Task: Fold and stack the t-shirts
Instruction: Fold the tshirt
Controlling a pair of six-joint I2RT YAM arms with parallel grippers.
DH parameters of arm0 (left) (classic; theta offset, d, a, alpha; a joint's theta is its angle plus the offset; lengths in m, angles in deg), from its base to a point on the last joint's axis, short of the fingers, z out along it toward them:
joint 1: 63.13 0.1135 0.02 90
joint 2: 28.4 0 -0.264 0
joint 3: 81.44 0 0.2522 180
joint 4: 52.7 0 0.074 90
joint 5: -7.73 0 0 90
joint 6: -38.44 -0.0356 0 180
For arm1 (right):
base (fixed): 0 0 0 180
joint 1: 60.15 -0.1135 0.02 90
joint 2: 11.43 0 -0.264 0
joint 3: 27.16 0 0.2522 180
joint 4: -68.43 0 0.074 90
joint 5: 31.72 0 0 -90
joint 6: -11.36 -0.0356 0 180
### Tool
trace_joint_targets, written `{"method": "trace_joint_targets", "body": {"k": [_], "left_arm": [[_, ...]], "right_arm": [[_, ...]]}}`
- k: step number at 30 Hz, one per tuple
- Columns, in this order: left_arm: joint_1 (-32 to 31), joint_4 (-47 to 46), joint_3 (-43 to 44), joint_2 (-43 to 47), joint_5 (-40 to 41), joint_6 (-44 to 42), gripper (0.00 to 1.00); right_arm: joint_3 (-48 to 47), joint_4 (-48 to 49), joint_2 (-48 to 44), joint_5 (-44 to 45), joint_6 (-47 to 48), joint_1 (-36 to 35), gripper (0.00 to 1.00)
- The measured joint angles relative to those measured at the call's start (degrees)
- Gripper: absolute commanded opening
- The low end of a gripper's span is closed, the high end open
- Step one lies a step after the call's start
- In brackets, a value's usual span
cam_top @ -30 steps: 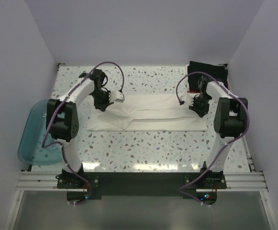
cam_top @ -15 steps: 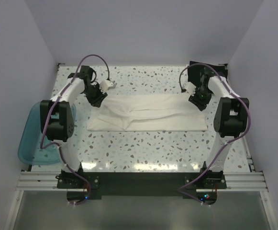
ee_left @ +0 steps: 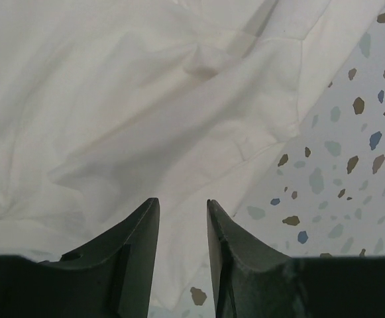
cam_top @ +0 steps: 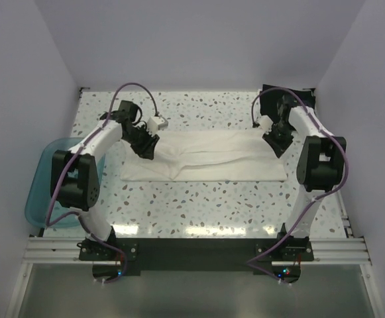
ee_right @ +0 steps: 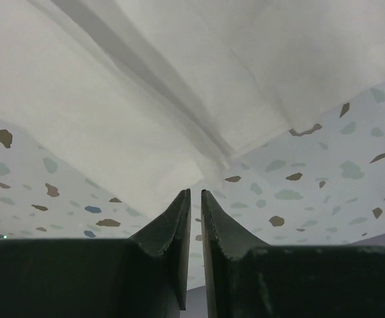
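A white t-shirt (cam_top: 205, 156) lies folded into a long strip across the middle of the table. My left gripper (cam_top: 146, 144) hovers over its left end. In the left wrist view the gripper (ee_left: 182, 201) is open with nothing between the fingers, and the wrinkled white cloth (ee_left: 146, 112) lies under it. My right gripper (cam_top: 276, 141) is at the shirt's right end. In the right wrist view it (ee_right: 195, 192) is almost shut and empty, just off the shirt's corner (ee_right: 179, 99). A black shirt (cam_top: 297, 99) lies at the back right corner. No red shirt shows.
A translucent blue tub (cam_top: 43, 185) hangs off the table's left edge. The speckled tabletop (cam_top: 199, 202) runs in front of the shirt. White walls close in the back and both sides.
My left gripper opened partway and stayed over the shirt's left end. My right gripper shifted slightly toward the back and stays at the right end.
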Motion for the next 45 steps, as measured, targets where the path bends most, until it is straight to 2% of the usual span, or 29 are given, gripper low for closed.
{"method": "trace_joint_targets", "body": {"k": [4, 8, 10, 12, 14, 19, 23, 27, 33, 45], "left_arm": [[0.2, -2.6, -5.3, 0.5, 0.0, 4.6, 0.40], [1.3, -4.8, -9.2, 1.5, 0.5, 9.5, 0.40], [2.6, -5.4, -10.0, 1.9, 0.9, 11.4, 0.40], [4.5, -6.2, -10.3, 2.4, 1.4, 13.1, 0.41], [6.4, -6.7, -10.3, 2.7, 1.6, 14.7, 0.41], [11.1, -7.2, -10.4, 2.4, 0.7, 19.0, 0.42], [15.0, -7.6, -10.4, 0.1, -0.7, 22.0, 0.43], [17.2, -7.7, -10.4, -2.8, -1.5, 24.0, 0.43], [17.2, -8.2, -10.8, -4.3, -4.1, 25.6, 0.42], [17.2, -9.3, -11.7, -4.3, -6.9, 27.7, 0.41]], "right_arm": [[1.1, 1.8, 2.4, 0.1, -2.3, -0.1, 0.23], [1.5, 5.2, 6.0, 1.7, -3.8, -0.2, 0.24], [1.5, 5.8, 6.9, 2.1, -4.5, -0.5, 0.27], [1.5, 6.2, 6.4, 1.8, -5.4, -0.9, 0.36], [1.5, 7.3, 4.9, 1.5, -6.9, -2.1, 0.36], [2.8, 10.6, -3.3, -1.8, -10.7, -10.3, 0.40], [2.4, 12.6, -8.2, -8.3, -15.0, -19.3, 0.44], [2.6, 17.1, -8.2, -15.8, -23.6, -26.9, 0.48], [7.1, 28.4, -6.3, -23.5, -40.7, -33.6, 0.48], [15.0, 49.4, -0.2, -28.6, -73.8, -39.6, 0.49]]}}
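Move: Beneath the right hand, some 5 cm down, is the t-shirt's right end; the loose fold point on its near edge, where this hand is bound, lies about 43 cm left and 9 cm back. From the left hand that fold point is roughly 10 cm right and 9 cm back, while the shirt's left end, its own goal, lies about 8 cm left and 8 cm down. The basin's middle is some 35 cm left and 10 cm back of the left hand. Dipping about 5 cm over the shirt's right end, the right hand then lifts and sweeps some 40 cm left, drifting back about 7 cm and coming down again beside the loose fold point, fingers opening wider and swung to point left and down. The left hand sinks about 6 cm and shifts 7 cm left over the shirt's left end, wrist turning roughly 40 degrees counter-clockwise, fingers staying part open. ##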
